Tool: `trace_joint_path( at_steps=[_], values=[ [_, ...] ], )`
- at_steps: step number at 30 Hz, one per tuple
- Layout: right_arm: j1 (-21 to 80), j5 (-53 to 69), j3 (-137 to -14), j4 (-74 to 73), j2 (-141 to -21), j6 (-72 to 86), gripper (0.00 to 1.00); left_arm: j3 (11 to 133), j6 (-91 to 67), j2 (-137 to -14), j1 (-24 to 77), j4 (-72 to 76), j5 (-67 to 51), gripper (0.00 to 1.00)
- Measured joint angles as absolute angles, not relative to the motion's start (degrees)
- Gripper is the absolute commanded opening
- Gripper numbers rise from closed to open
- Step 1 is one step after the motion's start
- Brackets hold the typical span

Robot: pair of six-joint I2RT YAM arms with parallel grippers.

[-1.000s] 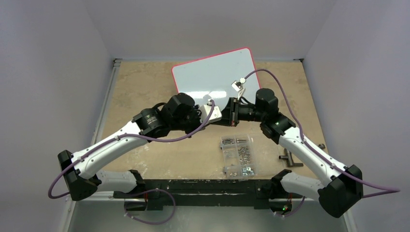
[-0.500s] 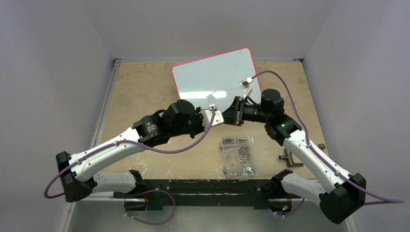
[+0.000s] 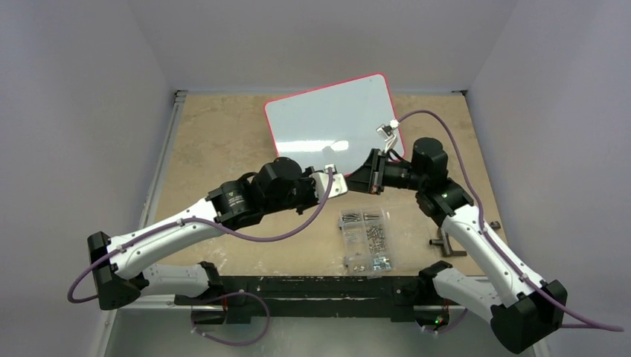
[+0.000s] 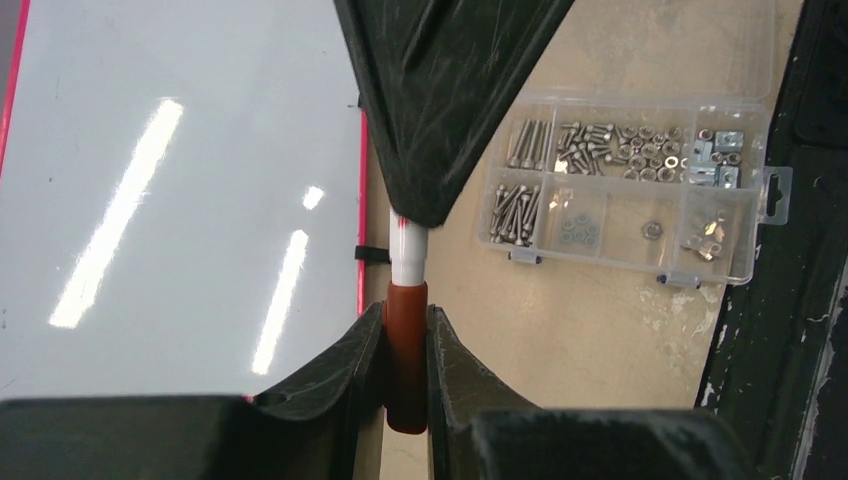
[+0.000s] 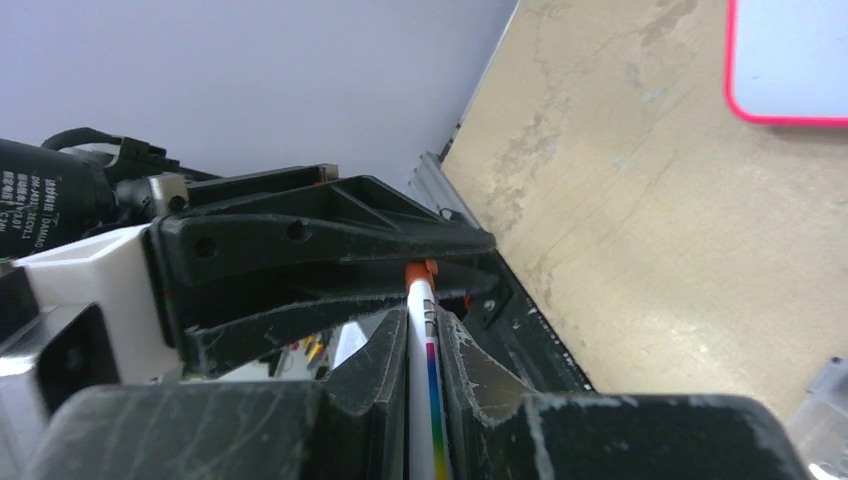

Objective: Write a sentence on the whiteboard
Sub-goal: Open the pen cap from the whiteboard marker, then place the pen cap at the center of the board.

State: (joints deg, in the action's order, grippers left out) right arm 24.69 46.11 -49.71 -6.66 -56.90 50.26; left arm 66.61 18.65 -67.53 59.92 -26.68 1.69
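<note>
The whiteboard lies flat at the back of the table, white with a red-pink rim, and also fills the left of the left wrist view. The sentence is out of view; the board surface that shows is blank. Just off the board's near edge, both grippers hold one marker between them. My left gripper is shut on the marker's red-orange cap. My right gripper is shut on the white barrel with its rainbow stripe. Cap and barrel look joined.
A clear compartment box of screws sits on the tan table in front of the grippers. A black T-shaped tool lies at the right edge. Grey walls enclose the table on three sides.
Both arms have shifted to the right, carrying the meeting point of the grippers rightward along the board's near edge. Both grips are unchanged.
</note>
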Motion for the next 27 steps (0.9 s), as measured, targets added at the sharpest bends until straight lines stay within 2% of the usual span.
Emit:
trace_joint_path(
  at_steps=[7,16,22,27],
  values=[
    [19.5,44.0,-49.3,-11.9,-54.3,46.8,0.0,65.7,18.7,-66.2,58.8,-32.8,5.2,0.0],
    [17.5,42.0,-49.2,-16.7,-52.4,43.1,0.0,65.7,17.0,-66.1,58.8,-34.9,7.3,0.0],
    [17.2,39.2,-49.2,-18.0,-49.9,39.6,0.0,64.8,8.4,-65.9,58.8,-35.0,11.4,0.0],
    [17.2,39.1,-49.0,-17.0,-49.9,38.9,0.0,56.8,-1.6,-62.3,58.8,-35.4,16.4,0.0]
  ],
)
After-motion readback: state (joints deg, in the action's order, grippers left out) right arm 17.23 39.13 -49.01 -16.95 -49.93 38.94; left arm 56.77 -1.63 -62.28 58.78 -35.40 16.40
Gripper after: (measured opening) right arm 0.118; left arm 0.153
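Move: The left hand grips the red-brown pen cap, and the white marker barrel, held by the right hand, lies about 6 cm to its right and roughly 1 cm higher. From the right hand, the cap is some 6 cm to the left and 1 cm ahead. Well below, about 24 cm, the whiteboard's middle lies around 22 cm straight ahead of the left hand, and the screw box about 13 cm back and 10 cm to its right. The two hands pull the marker apart sideways with both grips kept: the left draws the pinched cap about 7 cm to the left and as far down, first mostly leftward, then dropping faster near the end while turning some 25 degrees counter-clockwise and tipping down a little. The right hand takes the pinched barrel about 5 cm to the right, away from the cap, easing slightly forward and down and turning some 10 degrees clockwise, then holds there. ##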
